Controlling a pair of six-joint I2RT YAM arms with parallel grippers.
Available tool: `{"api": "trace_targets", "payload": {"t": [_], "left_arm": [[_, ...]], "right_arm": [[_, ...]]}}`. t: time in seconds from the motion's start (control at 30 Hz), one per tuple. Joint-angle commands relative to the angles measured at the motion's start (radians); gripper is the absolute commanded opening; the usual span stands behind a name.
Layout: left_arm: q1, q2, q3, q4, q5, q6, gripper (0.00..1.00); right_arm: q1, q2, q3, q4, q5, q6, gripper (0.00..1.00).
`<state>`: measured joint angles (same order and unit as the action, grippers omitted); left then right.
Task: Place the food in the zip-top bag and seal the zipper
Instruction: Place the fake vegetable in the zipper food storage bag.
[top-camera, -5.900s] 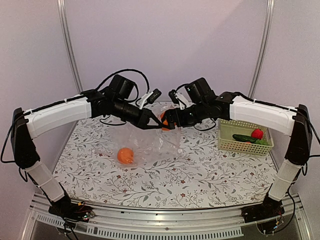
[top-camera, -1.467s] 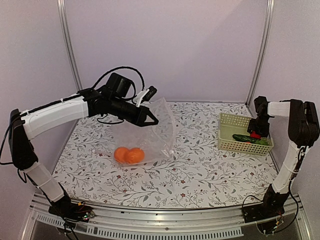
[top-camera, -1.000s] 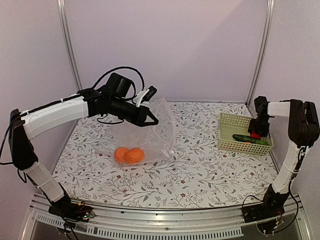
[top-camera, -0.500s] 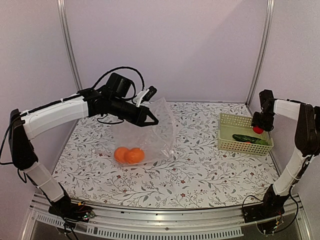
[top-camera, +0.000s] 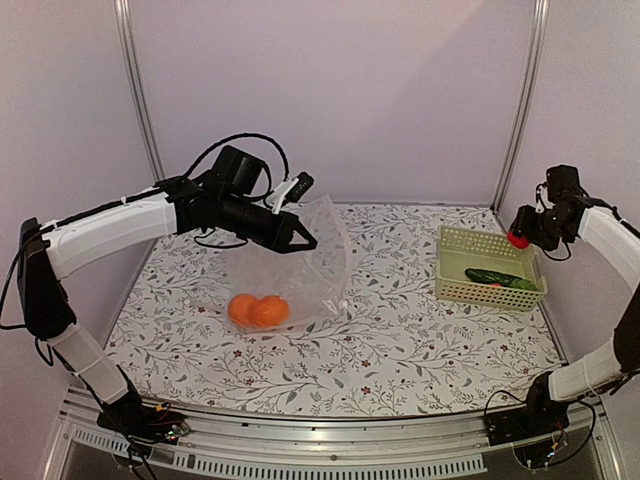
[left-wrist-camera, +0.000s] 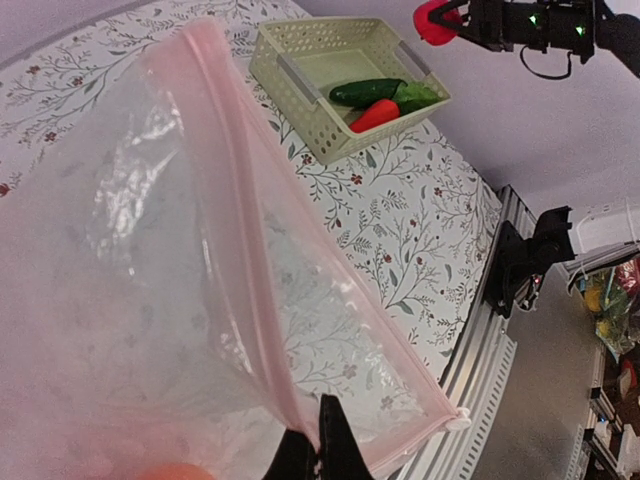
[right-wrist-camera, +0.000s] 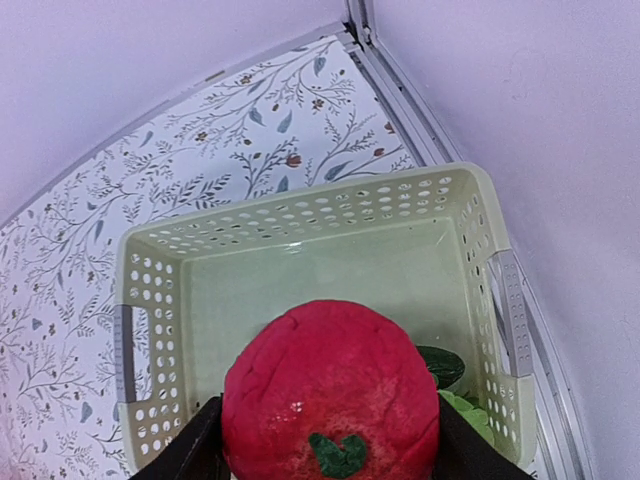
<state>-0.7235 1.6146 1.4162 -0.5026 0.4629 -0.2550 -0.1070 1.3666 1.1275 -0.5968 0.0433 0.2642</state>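
Observation:
My left gripper is shut on the pinkish top edge of the clear zip-top bag and holds it up and open. Two oranges lie inside at the bottom. The white slider tab sits at the strip's end. My right gripper is shut on a round red fruit and holds it high above the pale green basket, at the far right. A dark green cucumber lies in the basket. In the left wrist view a small red pepper-like piece lies beside the cucumber.
The table has a floral cloth. Metal frame posts stand at the back left and back right. The basket stands near the right wall.
My right gripper closed on the red fruit in the basket and lifted it up and to the right. Earlier the second orange went into the bag. The left arm has held still.

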Motion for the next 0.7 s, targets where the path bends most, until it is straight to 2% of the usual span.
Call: {"api": "trace_targets", "payload": {"t": [0.0,0.1,0.23,0.43,0.67], "left_arm": [[0.0,-0.007,-0.002,-0.007,0.01,0.0,0.0],[-0.002,-0.004,-0.002,-0.005,0.013,0.0,0.0],[-0.002,-0.005,-0.002,-0.004,0.019,-0.003,0.0],[-0.007,-0.007,-0.002,-0.003,0.019,-0.003,0.0],[-0.013,-0.008,-0.002,-0.004,0.014,-0.002,0.0]], "right_arm": [[0.011,-0.113,-0.033,-0.03,-0.203,0.0,0.6],[0.063,-0.178,-0.028,-0.034,-0.305,0.005,0.6],[0.197,-0.22,0.007,-0.036,-0.431,0.004,0.61],[0.452,-0.218,0.077,-0.004,-0.523,-0.011,0.61],[0.67,-0.131,0.159,0.043,-0.564,-0.02,0.61]]}}
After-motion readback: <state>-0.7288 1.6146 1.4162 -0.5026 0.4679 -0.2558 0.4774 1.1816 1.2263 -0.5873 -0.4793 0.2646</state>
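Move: Off to the left, the bag's open mouth lies about 47 cm from the right hand, some 5 cm nearer the base and 7 cm lower; the two oranges are about 65 cm left and 12 cm back, some 15 cm down. Below that hand by 15 cm, the basket's middle is about 3 cm ahead and 3 cm left. From the left hand, the mouth is roughly 9 cm right, 3 cm ahead and 12 cm down. Swinging left out over the basket's near side towards the bag, the right hand carries the already-held red tomato about 28 cm, climbing some 12 cm and drawing back about 10 cm. The wrist turns roughly 55 degrees counter-clockwise as its left side rises, and the fingers keep their hold. The left hand stays put, still pinching the bag's edge. ##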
